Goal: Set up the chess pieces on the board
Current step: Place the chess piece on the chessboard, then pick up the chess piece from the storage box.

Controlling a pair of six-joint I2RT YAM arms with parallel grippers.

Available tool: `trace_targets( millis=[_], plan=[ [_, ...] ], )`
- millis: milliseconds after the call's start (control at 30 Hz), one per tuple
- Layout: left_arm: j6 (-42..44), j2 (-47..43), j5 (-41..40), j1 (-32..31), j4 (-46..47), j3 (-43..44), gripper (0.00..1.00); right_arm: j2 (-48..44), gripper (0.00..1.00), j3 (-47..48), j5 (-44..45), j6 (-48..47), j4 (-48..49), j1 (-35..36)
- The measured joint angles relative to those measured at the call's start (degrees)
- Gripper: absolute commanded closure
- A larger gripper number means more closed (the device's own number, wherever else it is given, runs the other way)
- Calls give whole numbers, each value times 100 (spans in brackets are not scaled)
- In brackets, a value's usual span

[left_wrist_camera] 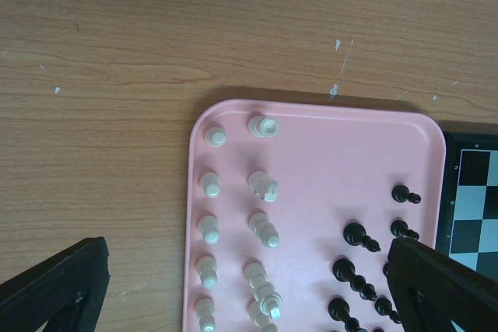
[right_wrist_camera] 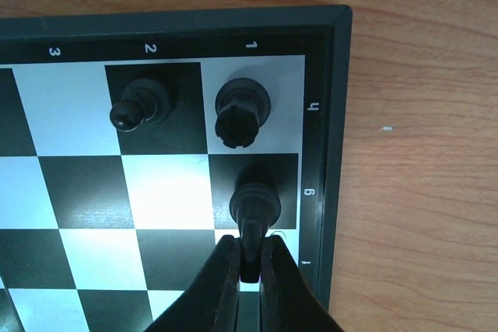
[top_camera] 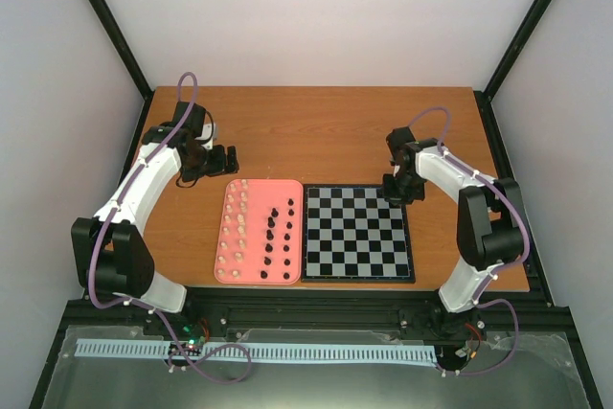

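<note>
The board (top_camera: 356, 237) lies at the table's front right, the pink tray (top_camera: 263, 182) to its left. My right gripper (right_wrist_camera: 249, 266) is shut on the top of a black chess piece (right_wrist_camera: 254, 207), whose base is on a dark square in the board's edge row. Two more black pieces stand beyond it: a broad one (right_wrist_camera: 241, 110) on the corner square and a pawn (right_wrist_camera: 140, 106) beside that. My left gripper (left_wrist_camera: 249, 293) hangs open above the tray (left_wrist_camera: 342, 153), holding nothing, its fingers (left_wrist_camera: 54, 289) wide apart. Below it are cream-white pieces (left_wrist_camera: 264, 227) and black pieces (left_wrist_camera: 359, 235).
The tray touches the board's left edge (left_wrist_camera: 475, 192). Bare wooden table (top_camera: 316, 131) stretches behind both, and white walls with black frame posts close in the sides and back. My right arm (top_camera: 450, 174) reaches over the board's far right corner.
</note>
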Motion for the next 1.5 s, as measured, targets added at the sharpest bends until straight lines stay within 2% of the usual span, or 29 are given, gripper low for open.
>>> trace_targets(
  millis=[233,767,1000,1200,1333,1500],
  plan=[
    [0,0,-2,0,0,0,0,44,89,-4,55,-39,79,-15],
    [0,0,-2,0,0,0,0,37,58,-57,-35,-195,83,-35],
    [0,0,-2,0,0,0,0,-420,56,387,79,-160,-369,74],
    [0,2,7,0,0,0,0,-181,56,1775,149,-101,-640,1086],
    [0,2,0,-2,-2,0,0,614,56,2618,-131,-48,-516,1976],
    [0,2,-4,-2,0,0,0,1860,56,3379,-570,-42,-422,2638]
  ],
)
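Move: The black chess piece is already pinched upright in the right fingers. Its place, the dark square g1, lies straight below, about 4 cm down. The black rook on h1 stands 3 cm ahead; the black pawn on h2 stands 3 cm ahead and 3 cm to the left, both 2 cm below. The tray's nearest pawn is some 26 cm left, level fore and aft. From the left hand, g1 lies about 40 cm right, 2 cm back and 14 cm down. The black piece is eased down the last half centimetre or so onto g1 and let go as the right fingers open to a bit under half. The empty hand then lifts about 10 cm and swings fast some 23 cm left, across the board to the tray's far right corner, turning counter-clockwise and sinking again over the last stretch. ##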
